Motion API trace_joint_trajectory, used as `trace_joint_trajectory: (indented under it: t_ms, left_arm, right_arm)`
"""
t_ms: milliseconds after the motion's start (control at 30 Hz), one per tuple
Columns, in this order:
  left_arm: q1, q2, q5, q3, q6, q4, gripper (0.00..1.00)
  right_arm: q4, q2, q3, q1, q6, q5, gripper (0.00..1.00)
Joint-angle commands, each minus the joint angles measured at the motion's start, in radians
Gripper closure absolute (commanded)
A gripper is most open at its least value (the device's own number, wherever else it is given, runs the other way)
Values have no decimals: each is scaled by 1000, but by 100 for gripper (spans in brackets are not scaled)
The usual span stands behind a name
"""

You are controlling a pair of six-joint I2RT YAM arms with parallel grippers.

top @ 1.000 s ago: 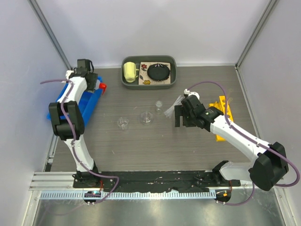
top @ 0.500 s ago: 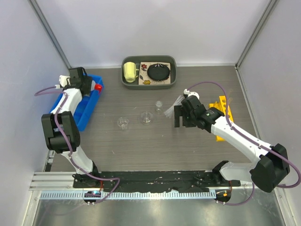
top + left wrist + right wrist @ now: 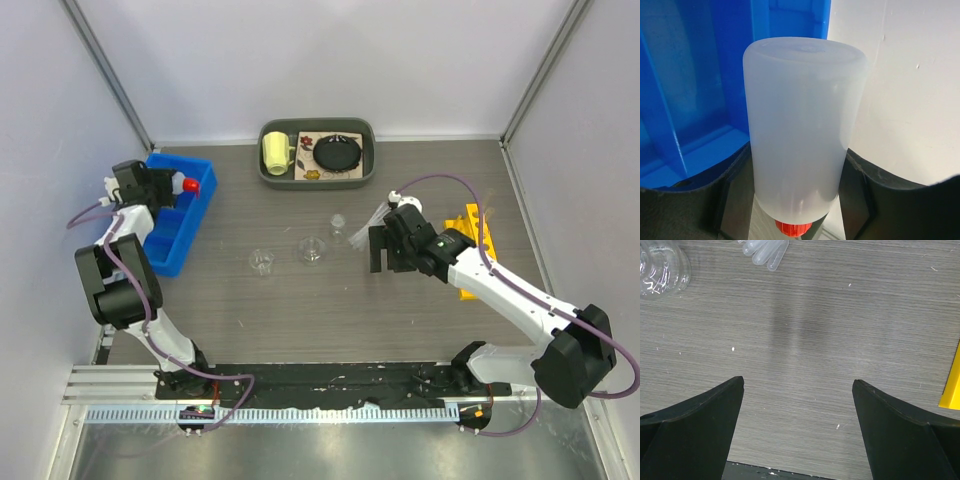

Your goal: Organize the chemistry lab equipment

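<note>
My left gripper (image 3: 168, 186) is shut on a white squeeze bottle (image 3: 800, 130) with a red cap (image 3: 189, 185), holding it over the far end of a blue bin (image 3: 185, 235). In the left wrist view the black fingers (image 3: 737, 195) press both sides of the bottle, and the red cap (image 3: 792, 229) points away from the wrist. My right gripper (image 3: 383, 250) hangs open over bare table, empty (image 3: 797, 385). To its left lie two small glass beakers (image 3: 262, 262) (image 3: 312, 250), a small flask (image 3: 338, 227) and clear pipettes (image 3: 365, 225). A yellow tube rack (image 3: 472, 245) sits to its right.
A grey tray (image 3: 316, 178) at the back holds a yellow mug (image 3: 275, 153) and a round black disc (image 3: 337, 153). The blue bin (image 3: 690, 100) sits against the left wall. Pipette tips (image 3: 765, 252) and a beaker (image 3: 660, 267) show at the top of the right wrist view.
My left arm has swung to the left with the bottle, which now sits farther left over the bin's far end. The right arm has not moved.
</note>
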Motion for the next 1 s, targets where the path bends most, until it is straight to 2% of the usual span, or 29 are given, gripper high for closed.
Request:
trace_joint_trajectory:
  t_ms: [0, 200, 433, 633, 733, 767, 967]
  left_arm:
    - [41, 10, 121, -31, -27, 132, 67]
    - [72, 63, 216, -108, -88, 291, 56]
    - [98, 140, 290, -211, -191, 605, 43]
    - [116, 166, 314, -258, -228, 733, 30]
    - [121, 171, 328, -260, -239, 771, 20]
    - [122, 171, 333, -258, -243, 779, 1]
    - [122, 137, 345, -275, -254, 810, 0]
  right_arm:
    - [15, -1, 30, 17, -1, 7, 5]
    - [9, -1, 31, 30, 9, 16, 4]
    - [5, 2, 28, 42, 20, 24, 5]
    - [0, 1, 25, 56, 29, 36, 5]
    - [-2, 2, 24, 62, 34, 36, 5]
    - [-2, 2, 22, 62, 36, 38, 5]
    - [-6, -2, 24, 77, 43, 46, 5]
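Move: The wash bottle is already in the left fingers over the blue bin. The middle of the bin's far compartment, where it is going, lies about 6 cm ahead, 3 cm to the right and 8 cm below. The yellow mug lies about 27 cm right and 11 cm ahead; the glass beaker is some 21 cm right and 18 cm back. From the right hand, that compartment is roughly 31 cm ahead, 48 cm left and 8 cm lower. The wash bottle, still gripped round its body, is lowered nearly 5 cm into the far end of the blue bin by the left hand. The fingers then open wide and let go of it as the hand lifts back about 3 cm. Throughout, the wrist rolls its left side down and tips the fingertips up, some 25 degrees altogether. ##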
